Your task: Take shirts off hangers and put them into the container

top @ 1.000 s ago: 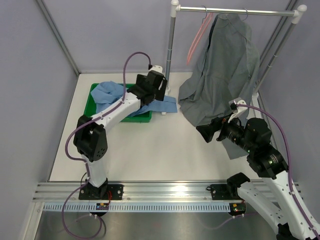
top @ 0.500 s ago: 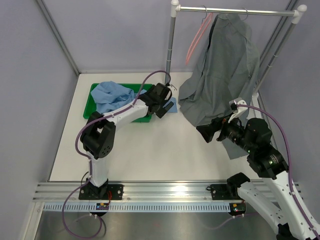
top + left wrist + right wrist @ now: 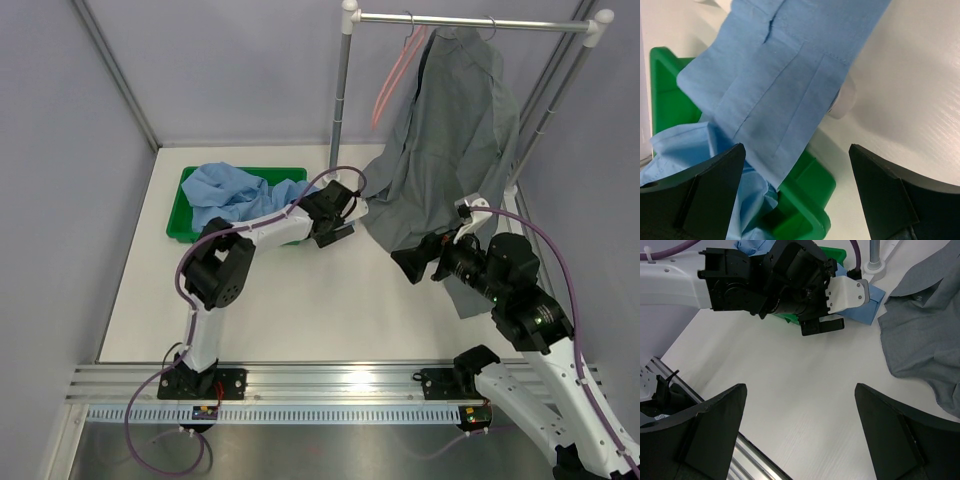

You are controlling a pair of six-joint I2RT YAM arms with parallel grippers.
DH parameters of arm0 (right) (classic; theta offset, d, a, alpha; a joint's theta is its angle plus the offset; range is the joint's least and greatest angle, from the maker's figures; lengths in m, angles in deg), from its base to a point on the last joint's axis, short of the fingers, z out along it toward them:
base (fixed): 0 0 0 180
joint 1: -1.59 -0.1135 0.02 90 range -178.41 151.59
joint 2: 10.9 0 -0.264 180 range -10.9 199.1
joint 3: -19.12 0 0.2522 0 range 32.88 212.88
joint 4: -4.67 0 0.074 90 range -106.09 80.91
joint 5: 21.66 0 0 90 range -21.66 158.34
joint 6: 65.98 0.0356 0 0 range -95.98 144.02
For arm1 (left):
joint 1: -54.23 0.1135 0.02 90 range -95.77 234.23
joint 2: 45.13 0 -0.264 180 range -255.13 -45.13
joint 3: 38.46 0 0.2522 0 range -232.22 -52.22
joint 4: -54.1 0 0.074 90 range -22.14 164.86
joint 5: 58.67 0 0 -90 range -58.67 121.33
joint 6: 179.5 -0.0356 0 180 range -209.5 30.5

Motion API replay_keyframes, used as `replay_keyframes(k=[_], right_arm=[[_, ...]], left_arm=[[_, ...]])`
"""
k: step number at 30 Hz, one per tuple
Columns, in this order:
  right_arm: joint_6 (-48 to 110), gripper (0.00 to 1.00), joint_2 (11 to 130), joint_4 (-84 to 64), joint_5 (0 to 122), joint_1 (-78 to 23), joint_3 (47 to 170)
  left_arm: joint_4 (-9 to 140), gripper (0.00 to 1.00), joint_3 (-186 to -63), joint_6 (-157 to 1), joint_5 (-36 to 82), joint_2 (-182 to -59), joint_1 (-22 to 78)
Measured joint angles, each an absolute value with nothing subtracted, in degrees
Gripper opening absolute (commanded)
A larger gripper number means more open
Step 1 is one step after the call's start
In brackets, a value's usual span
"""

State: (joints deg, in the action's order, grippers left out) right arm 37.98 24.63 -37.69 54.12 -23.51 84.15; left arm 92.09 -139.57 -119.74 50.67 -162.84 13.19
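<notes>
The light blue shirt [image 3: 225, 188] lies bunched in the green container [image 3: 182, 218]. Its sleeve [image 3: 780, 80] hangs over the container's right corner [image 3: 810, 200] onto the table. My left gripper [image 3: 340, 225] hovers open just above that sleeve and corner, with nothing between its fingers [image 3: 797, 155]. The slate grey shirt [image 3: 450, 130] hangs from the rack on a hanger of which only the hook [image 3: 490, 25] shows. An empty pink hanger [image 3: 395, 80] hangs beside it. My right gripper [image 3: 410, 265] stands open over bare table [image 3: 800, 395], close to the grey shirt's lower hem [image 3: 925, 325].
The rack's left pole [image 3: 342, 100] stands on a foot [image 3: 874, 262] right behind the left gripper. Its top bar [image 3: 470, 22] spans the back right, with slanted poles [image 3: 545, 120] at the right. Grey walls close in the table.
My left gripper has swung right, from above the container to its right corner near the rack pole's foot. The right arm has barely moved.
</notes>
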Motion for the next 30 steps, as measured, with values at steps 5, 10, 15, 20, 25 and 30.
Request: replay_keyframes(k=[5,10,15,20,25,30], right_arm=[[38.0,0.99,25.2,-37.7,54.1,-23.5,84.1],[38.0,0.99,25.5,-37.7,54.1,-23.5,84.1],[38.0,1.00,25.7,-37.7,54.1,-23.5,84.1],[38.0,1.00,26.0,-37.7,54.1,-23.5,84.1],[38.0,0.99,26.3,-37.7,53.9,-23.5,84.1],[38.0,1.00,26.6,-37.7,53.8,-23.5,84.1]], left_arm=[[90.8,0.82,-139.6,-121.9,51.9,-165.5,13.2],[87.8,0.76,-139.6,-123.2,54.1,-166.9,13.2],[84.5,0.70,-139.6,-124.7,56.1,-167.1,13.2],[81.8,0.58,-139.6,-125.8,57.6,-167.6,13.2],[80.4,0.25,-139.6,-126.4,57.7,-168.4,13.1],[79.9,0.00,-139.6,-126.4,58.2,-168.9,13.0]])
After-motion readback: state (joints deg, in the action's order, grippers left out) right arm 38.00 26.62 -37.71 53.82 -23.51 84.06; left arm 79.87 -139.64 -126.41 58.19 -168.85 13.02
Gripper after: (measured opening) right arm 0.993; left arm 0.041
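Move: The loose end of the blue shirt hangs out past the container's right rim; its middle lies about 6 cm ahead of the left hand, 4 cm to its right and 3 cm lower. The green container, with the rest of that shirt, centres some 19 cm left of this hand and 5 cm ahead; the rack foot is roughly 11 cm ahead and 3 cm right. From the right hand, the shirt end lies about 27 cm forward, 16 cm left and 26 cm below. The blue shirt's overhanging end is met at its near edge by the left hand, which dips about 2 cm, then slides forward some 4 cm at nearly that height, fingers tipping up about 10 degrees to point more forward. Its wide-open fingers narrow on the way, then shut fully at the end, pinching the edge of the cloth. ##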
